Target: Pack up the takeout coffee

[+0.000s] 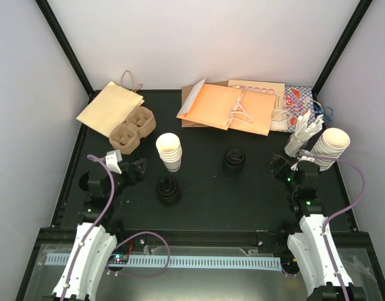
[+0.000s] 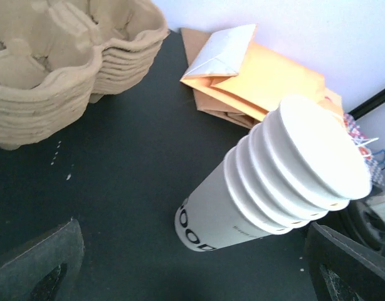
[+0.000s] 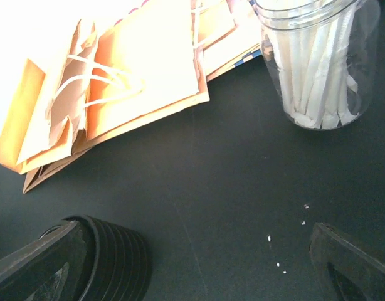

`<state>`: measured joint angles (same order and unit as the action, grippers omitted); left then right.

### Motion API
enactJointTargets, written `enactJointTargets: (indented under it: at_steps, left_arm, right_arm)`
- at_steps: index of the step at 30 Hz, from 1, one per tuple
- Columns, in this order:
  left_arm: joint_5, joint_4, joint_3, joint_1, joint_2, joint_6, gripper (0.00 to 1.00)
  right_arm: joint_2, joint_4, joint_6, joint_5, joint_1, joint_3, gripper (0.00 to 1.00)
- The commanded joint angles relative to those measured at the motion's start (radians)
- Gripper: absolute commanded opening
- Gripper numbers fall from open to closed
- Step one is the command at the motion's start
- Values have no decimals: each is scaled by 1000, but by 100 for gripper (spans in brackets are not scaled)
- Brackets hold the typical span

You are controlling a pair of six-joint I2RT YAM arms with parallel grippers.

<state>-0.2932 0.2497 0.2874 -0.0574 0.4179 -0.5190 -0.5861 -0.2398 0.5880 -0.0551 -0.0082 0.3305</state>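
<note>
The takeout coffee is out of view: no lidded cup shows in any frame. My left gripper (image 1: 140,168) is open and empty at the left of the table, its dark fingers (image 2: 36,263) wide apart. A stack of lidless cream cups (image 2: 286,175) stands just ahead of it. My right gripper (image 1: 279,168) is also open and empty on the right. Its left finger (image 3: 29,266) is beside a stack of black lids (image 3: 114,263).
Stacked brown pulp carrier trays (image 1: 133,130) and a kraft bag (image 1: 111,106) lie at the back left. Orange paper bags (image 1: 227,106) lie at the back middle. A clear jar of white stirrers (image 3: 318,63), another cup stack (image 1: 332,147) and a second lid stack (image 1: 168,190) stand nearby.
</note>
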Motion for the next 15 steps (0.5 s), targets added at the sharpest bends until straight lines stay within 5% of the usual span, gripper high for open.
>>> enactJointTargets:
  at_steps: [1, 8, 15]
  left_arm:
    - [-61, 53, 90, -1, -10, -45, 99]
    - [-171, 70, 160, -1, 60, -37, 99]
    - [-235, 111, 276, -1, 165, -3, 99]
  right_arm:
    - [-17, -45, -14, -68, -3, 35, 100]
    - [-227, -95, -70, -244, 9, 162, 100]
    - [-380, -151, -93, -102, 207, 313, 100]
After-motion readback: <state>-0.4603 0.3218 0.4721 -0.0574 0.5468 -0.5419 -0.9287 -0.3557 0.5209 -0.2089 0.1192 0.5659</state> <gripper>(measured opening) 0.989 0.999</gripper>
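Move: The right gripper is bound for the far black lid stack, about 15 cm to its left, 6 cm ahead and roughly 10 cm lower; the straw jar stands some 14 cm ahead and 6 cm to this hand's right. From the left gripper, the white cup stack lies about 11 cm ahead, 10 cm to the right and 8 cm down. The near black lid stack is level with that hand, 10 cm to its right, and the cup carriers are 18 cm ahead, 4 cm left. Swing the right gripper left, gathering speed, about 6 cm towards the far lid stack with a little reach forward, turning it counter-clockwise some 15 degrees and tipping the fingers down. Meanwhile raise the left gripper roughly 5 cm and ease it nearly 3 cm to the right. Keep both grippers wide open, touching nothing. ##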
